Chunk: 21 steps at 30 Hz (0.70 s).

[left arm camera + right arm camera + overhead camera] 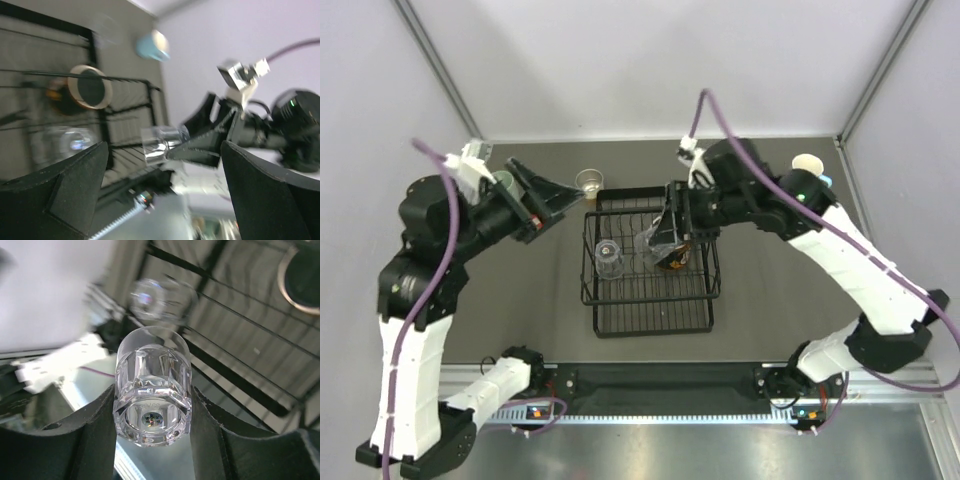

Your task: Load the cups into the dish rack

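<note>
The black wire dish rack stands mid-table. Inside it are a clear glass and a dark cup with an orange pattern on its outside. My right gripper hovers over the rack, shut on a second clear glass, base toward the camera. In the right wrist view the racked glass lies beyond it. My left gripper hangs open and empty at the rack's far-left corner, beside a clear glass on the table. A pale green tumbler sits behind the left wrist. A light blue mug stands at the far right.
In the blurred left wrist view, the rack, the dark cup, the blue mug and the right arm's glass show between my wide fingers. White walls close in the table at the back and sides.
</note>
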Motion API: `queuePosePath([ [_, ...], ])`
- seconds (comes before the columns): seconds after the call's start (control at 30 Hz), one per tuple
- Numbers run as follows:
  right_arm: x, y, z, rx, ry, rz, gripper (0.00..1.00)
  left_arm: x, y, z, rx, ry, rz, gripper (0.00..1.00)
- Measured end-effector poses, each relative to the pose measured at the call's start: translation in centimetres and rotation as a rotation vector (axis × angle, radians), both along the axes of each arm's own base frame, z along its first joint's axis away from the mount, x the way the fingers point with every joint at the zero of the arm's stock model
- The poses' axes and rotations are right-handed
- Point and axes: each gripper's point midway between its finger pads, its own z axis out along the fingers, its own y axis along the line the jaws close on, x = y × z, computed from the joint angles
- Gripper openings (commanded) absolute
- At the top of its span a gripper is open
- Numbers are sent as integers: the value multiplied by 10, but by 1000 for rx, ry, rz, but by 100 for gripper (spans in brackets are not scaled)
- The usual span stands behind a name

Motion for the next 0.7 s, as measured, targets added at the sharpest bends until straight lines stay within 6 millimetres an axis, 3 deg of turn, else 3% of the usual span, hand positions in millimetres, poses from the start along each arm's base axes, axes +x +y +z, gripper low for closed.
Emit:
queuePosePath([
  [0.1,1,-1,-32,-177,23,-33,0,4,35,-11,124,20,201,99],
  [0.27,15,6,-57,-363,-28,-85,0,-2,78,-53,311,143,395,99],
  [0.5,29,7,-67,-462,-107,-145,0,-4,84,-97,425,297,377,99],
  [0.7,38,-6,-78,-538,-144,-181,0,-16,87,-101,409,289,392,98],
])
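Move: The clear glass already in the right gripper is bound for the free stretch of rack between the skull cup and the standing glass, some 9 cm ahead, 7 cm left and 26 cm below that hand. The skull cup sits about 11 cm ahead, 1 cm to the right; the standing glass about 8 cm ahead and 15 cm left, both some 27 cm down. From the left hand, that free stretch lies roughly 8 cm ahead, 10 cm right, 35 cm below. The clear glass goes down towards the dish rack in the right gripper's unchanged hold, about 8 cm lower and 4 cm farther forward, while the wrist rolls some 30 degrees so the left-pointing fingers tip steeply down. Meanwhile the left arm, empty and still wide open, swings away to its left, then sinks about 10 cm, turning counter-clockwise. ##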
